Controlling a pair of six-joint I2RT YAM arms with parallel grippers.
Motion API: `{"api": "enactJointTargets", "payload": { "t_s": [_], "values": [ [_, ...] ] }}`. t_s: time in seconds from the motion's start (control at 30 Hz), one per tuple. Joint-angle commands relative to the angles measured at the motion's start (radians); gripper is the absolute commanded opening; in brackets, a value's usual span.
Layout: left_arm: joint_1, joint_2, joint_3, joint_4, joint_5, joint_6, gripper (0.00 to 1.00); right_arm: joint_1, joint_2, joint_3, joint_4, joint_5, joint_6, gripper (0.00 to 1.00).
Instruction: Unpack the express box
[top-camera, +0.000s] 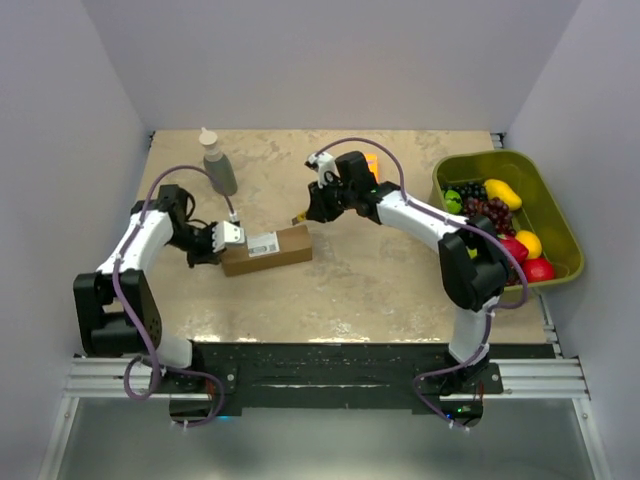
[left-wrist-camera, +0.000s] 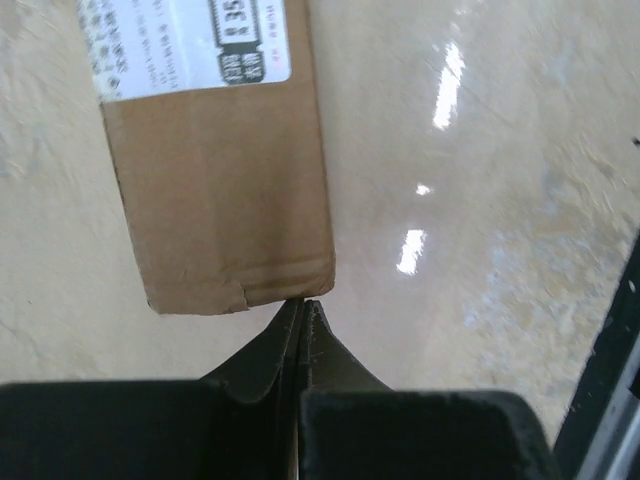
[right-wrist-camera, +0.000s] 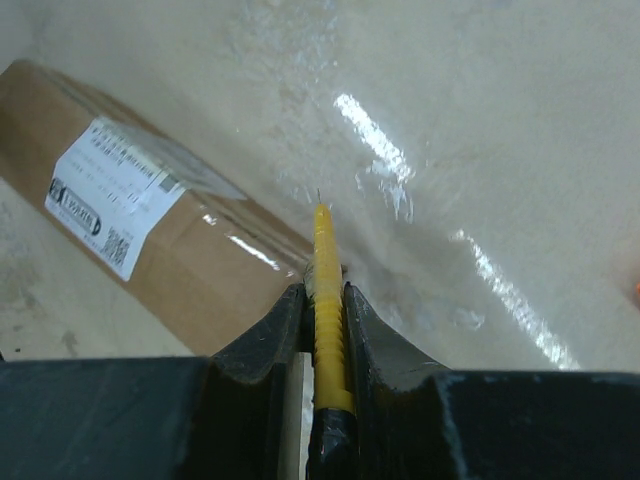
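The express box (top-camera: 268, 250), a long brown carton with a white label, lies flat on the table left of centre. My left gripper (top-camera: 222, 245) is at its left end. In the left wrist view its jaws are shut with nothing between them, and the fingertips (left-wrist-camera: 303, 303) touch the near end edge of the box (left-wrist-camera: 220, 180). My right gripper (top-camera: 305, 213) hovers just past the box's right end, shut on a slim yellow cutter (right-wrist-camera: 327, 270). The cutter's thin blade tip points over the table beside the taped corner of the box (right-wrist-camera: 150, 250).
A grey squeeze bottle (top-camera: 217, 165) stands at the back left. A small orange box (top-camera: 372, 162) lies behind the right arm. A green basket (top-camera: 553, 205) of fruit sits at the right edge. White walls close in on both sides.
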Motion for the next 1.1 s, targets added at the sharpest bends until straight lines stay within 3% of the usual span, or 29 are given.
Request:
{"api": "enactJointTargets", "payload": {
  "t_s": [0.0, 0.2, 0.3, 0.4, 0.5, 0.53, 0.73, 0.9, 1.03, 1.07],
  "values": [
    [-0.069, 0.107, 0.094, 0.22, 0.076, -0.147, 0.0, 0.002, -0.174, -0.094, -0.018, -0.007, -0.036, 0.0],
    [-0.166, 0.263, 0.229, 0.435, 0.063, -0.352, 0.0, 0.008, -0.401, -0.256, -0.127, 0.021, -0.091, 0.0],
    [-0.204, 0.348, 0.329, 0.437, 0.097, -0.42, 0.0, 0.01, -0.469, -0.304, -0.191, 0.074, -0.142, 0.0],
    [-0.232, 0.391, 0.374, 0.405, 0.129, -0.446, 0.07, 0.008, -0.492, -0.289, -0.236, 0.117, -0.191, 0.0],
    [-0.234, 0.386, 0.355, 0.39, 0.131, -0.498, 0.2, -0.005, -0.491, -0.283, -0.184, 0.206, -0.153, 0.0],
    [-0.232, 0.377, 0.343, 0.402, 0.116, -0.564, 0.28, -0.013, -0.486, -0.261, -0.169, 0.238, -0.134, 0.0],
    [-0.149, 0.233, 0.246, 0.518, 0.085, -0.915, 0.55, -0.022, -0.345, -0.066, -0.104, 0.3, -0.101, 0.0],
    [-0.079, 0.21, 0.292, 0.567, 0.264, -1.115, 0.69, -0.022, -0.194, 0.117, -0.121, 0.291, -0.104, 0.0],
    [-0.076, 0.239, 0.265, 0.644, 0.356, -1.258, 0.82, -0.033, -0.169, 0.11, -0.057, 0.269, -0.131, 0.0],
    [-0.076, 0.263, 0.251, 0.673, 0.375, -1.294, 0.98, -0.041, -0.166, 0.093, -0.025, 0.251, -0.125, 0.0]
  ]
}}
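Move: The express box lies crosswise, its left end at the left hand's shut fingertips; its middle is about 12 cm to that hand's right, 3 cm ahead and roughly level. The grey bottle stands some 20 cm straight ahead, its middle about 5 cm higher. From the right hand, which holds the knife, the express box's middle is about 10 cm back, 11 cm left and 5 cm lower; the orange box is some 9 cm ahead, 12 cm right and 6 cm lower. With shut fingertips still against the near corner of the express box's left end, the left hand pushes that end forward and rightward about 15 cm, then opens wide, rises some 6 cm and turns roughly 35 degrees counter-clockwise. The right hand keeps the knife, drawing back, right and upward out of the way, then swings forward again to stop about 9 cm higher. ##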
